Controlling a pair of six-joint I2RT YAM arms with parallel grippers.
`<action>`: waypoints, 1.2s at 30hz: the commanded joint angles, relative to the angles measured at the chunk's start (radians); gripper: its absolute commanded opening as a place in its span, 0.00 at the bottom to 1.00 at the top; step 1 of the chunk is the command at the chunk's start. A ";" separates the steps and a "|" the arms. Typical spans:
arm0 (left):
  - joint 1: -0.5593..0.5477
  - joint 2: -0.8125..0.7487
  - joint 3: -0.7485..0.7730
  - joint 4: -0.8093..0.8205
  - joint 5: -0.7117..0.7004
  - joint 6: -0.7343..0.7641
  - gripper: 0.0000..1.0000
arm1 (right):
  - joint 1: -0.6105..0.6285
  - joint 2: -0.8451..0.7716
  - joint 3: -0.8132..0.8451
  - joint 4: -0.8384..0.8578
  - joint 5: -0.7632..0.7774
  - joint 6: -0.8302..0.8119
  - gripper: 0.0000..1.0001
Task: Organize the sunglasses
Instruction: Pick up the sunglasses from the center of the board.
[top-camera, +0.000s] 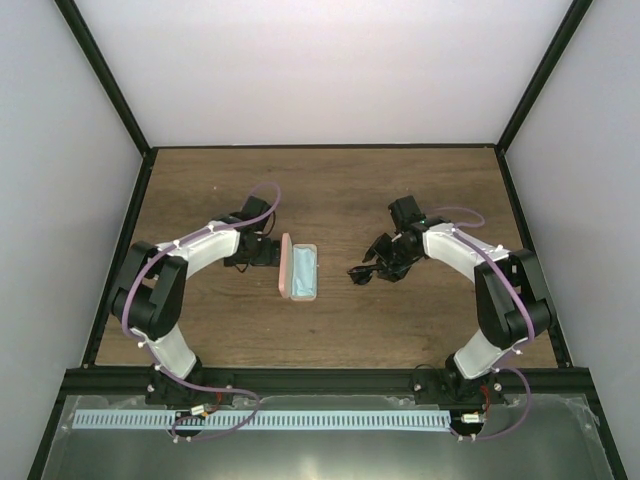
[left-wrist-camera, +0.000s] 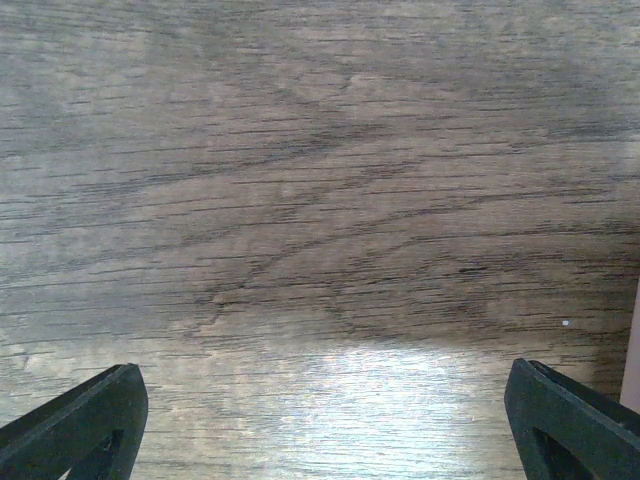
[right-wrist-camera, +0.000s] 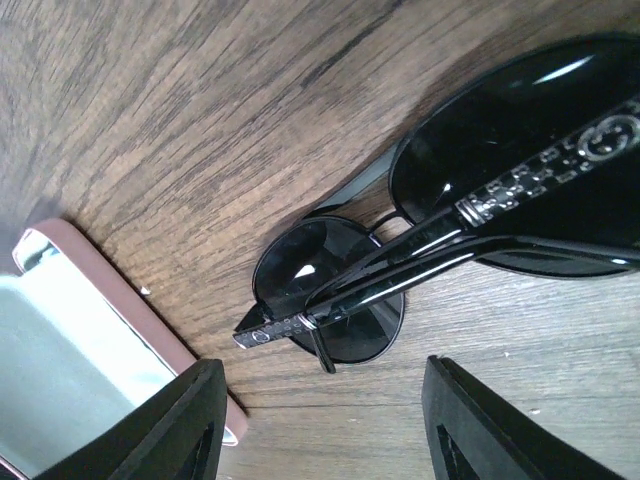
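The sunglasses (right-wrist-camera: 330, 290), black with dark lenses and folded patterned temples, lie on the wooden table just beyond my right gripper (right-wrist-camera: 322, 390). That gripper is open, with only bare wood between its fingers. In the top view the sunglasses (top-camera: 360, 271) sit right of the open pink case (top-camera: 301, 267), and the right gripper (top-camera: 385, 260) hovers at their right side. My left gripper (top-camera: 252, 247) is wide open beside the case's left edge; in its wrist view the gripper (left-wrist-camera: 322, 385) frames bare wood.
The pink case (right-wrist-camera: 95, 290) lies open with a light blue cloth (right-wrist-camera: 60, 370) inside, just left of the right gripper's left finger. A sliver of the case (left-wrist-camera: 633, 350) shows at the left wrist view's right edge. Black frame posts and white walls border the table (top-camera: 330, 190).
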 joint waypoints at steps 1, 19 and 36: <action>0.000 -0.024 0.008 0.008 -0.011 0.030 1.00 | 0.011 0.023 0.040 0.005 0.000 0.178 0.55; 0.020 0.018 0.075 -0.013 0.025 0.109 1.00 | 0.011 0.189 0.137 -0.012 0.062 0.231 0.42; 0.070 0.009 0.053 0.004 0.083 0.106 1.00 | 0.067 0.212 0.195 -0.113 0.183 0.049 0.08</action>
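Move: The sunglasses lie folded almost under the right hand, their middle about 4 cm below it, 1 cm ahead and 1 cm to its right. The open case's tray, with the cloth in it, is some 17 cm left and level fore and aft, 5 cm lower; its upright lid stands 21 cm left, 1 cm ahead and 3 cm lower. From the left hand the sunglasses are roughly 29 cm right, 4 cm back and 2 cm down. Pinching the folded temples near the bridge is how the right hand ends: its half-open fingers sink about 3.5 cm onto the sunglasses while reaching some 2 cm forward, the wrist turning about 10 degrees clockwise and partly back as they close almost shut. The left hand, empty and wide open, eases roughly 2 cm forward and a little up beside the case. ##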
